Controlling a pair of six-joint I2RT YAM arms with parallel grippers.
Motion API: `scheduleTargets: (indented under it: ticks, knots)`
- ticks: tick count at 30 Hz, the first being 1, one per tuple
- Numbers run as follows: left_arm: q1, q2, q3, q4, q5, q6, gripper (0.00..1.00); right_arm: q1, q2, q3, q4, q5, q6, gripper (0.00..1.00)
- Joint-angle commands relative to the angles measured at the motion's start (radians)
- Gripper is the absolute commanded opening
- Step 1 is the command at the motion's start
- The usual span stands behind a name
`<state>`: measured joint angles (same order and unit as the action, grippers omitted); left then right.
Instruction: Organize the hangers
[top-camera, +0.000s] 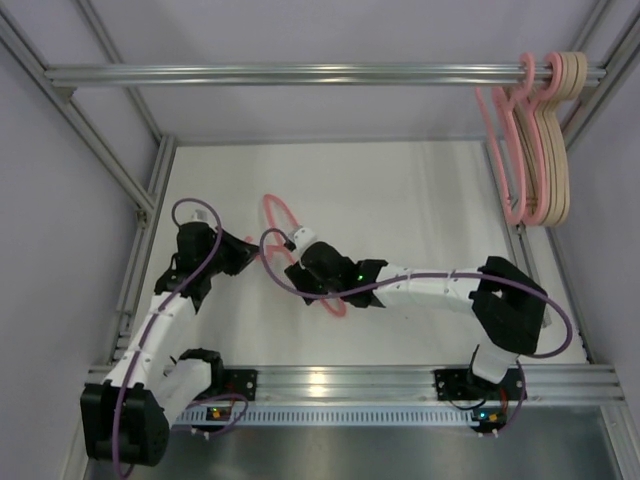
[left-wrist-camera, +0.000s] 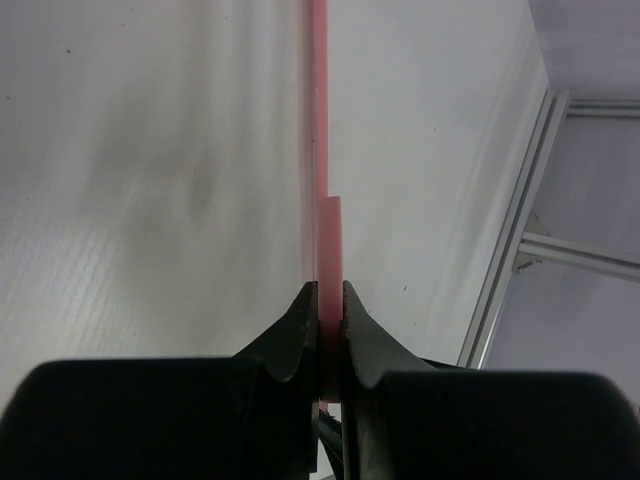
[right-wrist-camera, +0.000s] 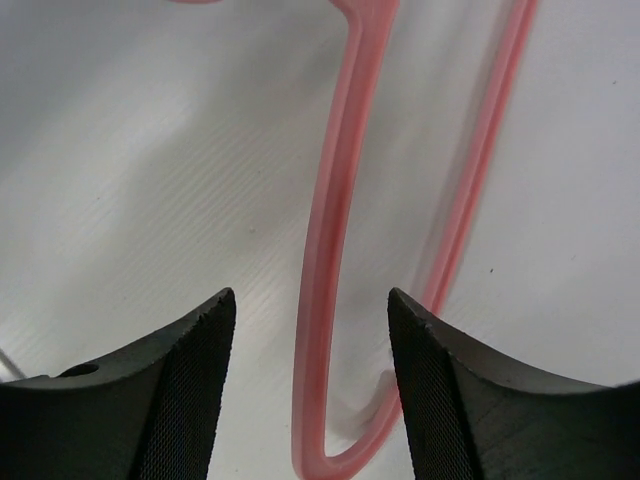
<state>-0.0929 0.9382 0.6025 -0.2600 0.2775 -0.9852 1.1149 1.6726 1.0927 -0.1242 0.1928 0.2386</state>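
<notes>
A pink hanger (top-camera: 283, 212) is partly hidden under both grippers over the white table; its lower corner shows at the right gripper's near side. My left gripper (top-camera: 257, 253) is shut on that hanger's edge, the pink bar (left-wrist-camera: 327, 240) pinched between the jaws (left-wrist-camera: 330, 300). My right gripper (top-camera: 318, 283) is open above the same hanger, and one pink bar (right-wrist-camera: 325, 250) runs between the spread fingers (right-wrist-camera: 312, 310) without touching either pad. Several more hangers (top-camera: 540, 140), pink and beige, hang from the rail at the back right.
The metal rail (top-camera: 300, 73) spans the back of the frame. Aluminium frame posts (top-camera: 140, 210) run along the left and right sides of the white table (top-camera: 420, 200). A frame corner (left-wrist-camera: 520, 240) shows in the left wrist view.
</notes>
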Motion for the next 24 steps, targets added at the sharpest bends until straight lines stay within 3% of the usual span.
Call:
scheduleTargets:
  ticks: [1,5,9,10,14,16,17,19,20,23,24]
  knots:
    - [-0.005,-0.039,0.032,-0.019,-0.021,-0.015,0.00,0.066,0.058,0.067,0.064,0.219,-0.096,0.59]
    - [-0.005,-0.055,0.036,-0.030,-0.024,-0.010,0.00,0.115,0.123,0.091,0.080,0.290,-0.131,0.52]
    - [-0.005,-0.056,0.042,-0.039,-0.017,-0.007,0.00,0.141,0.167,0.099,0.080,0.358,-0.154,0.35]
    - [-0.005,-0.056,0.045,-0.041,-0.020,-0.006,0.00,0.145,0.170,0.098,0.080,0.390,-0.154,0.24]
    - [-0.005,-0.055,0.065,-0.059,-0.018,0.016,0.01,0.152,0.138,0.076,0.078,0.434,-0.159,0.00]
    - [-0.005,-0.047,0.082,-0.059,-0.005,0.039,0.25,0.154,0.109,0.061,0.080,0.445,-0.162,0.00]
    - [-0.005,-0.045,0.106,-0.062,0.002,0.046,0.48,0.152,0.076,0.049,0.078,0.450,-0.165,0.00]
    - [-0.005,-0.039,0.143,-0.088,-0.003,0.077,0.64,0.151,0.038,0.039,0.061,0.451,-0.170,0.00]
    - [-0.005,-0.036,0.192,-0.100,-0.009,0.088,0.78,0.148,0.001,0.032,0.054,0.450,-0.171,0.00]
    - [-0.005,-0.032,0.316,-0.151,-0.064,0.157,0.96,0.134,-0.072,0.009,0.028,0.436,-0.173,0.00]
    - [-0.005,-0.030,0.347,-0.159,-0.078,0.174,0.98,0.132,-0.091,0.003,0.021,0.427,-0.171,0.00]
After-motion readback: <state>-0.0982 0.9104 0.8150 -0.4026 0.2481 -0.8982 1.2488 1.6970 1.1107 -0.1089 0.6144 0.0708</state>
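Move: The pink hanger's bar, the side nearest its neck, runs between the right hand's open fingers, roughly 4 cm below them and 1 cm ahead and 1 cm to the left. The hanger's near end lies some 7 cm back, 8 cm to the right and 6 cm below the right hand. The hanger's hook is already pinched in the left hand; its far end lies about 11 cm ahead of that hand, 4 cm to the right and 8 cm lower. The pink hanger, still pinched at its hook by the left hand, is taken over by the right: it dips about 3.5 cm with its fingers tipping some 20 degrees steeper, shuts them on the bar near the neck, then lifts about 5 cm, easing right. The left hand, after drawing back about 1 cm, then opens wide, lets go of the hook and rises 7 cm clear. ##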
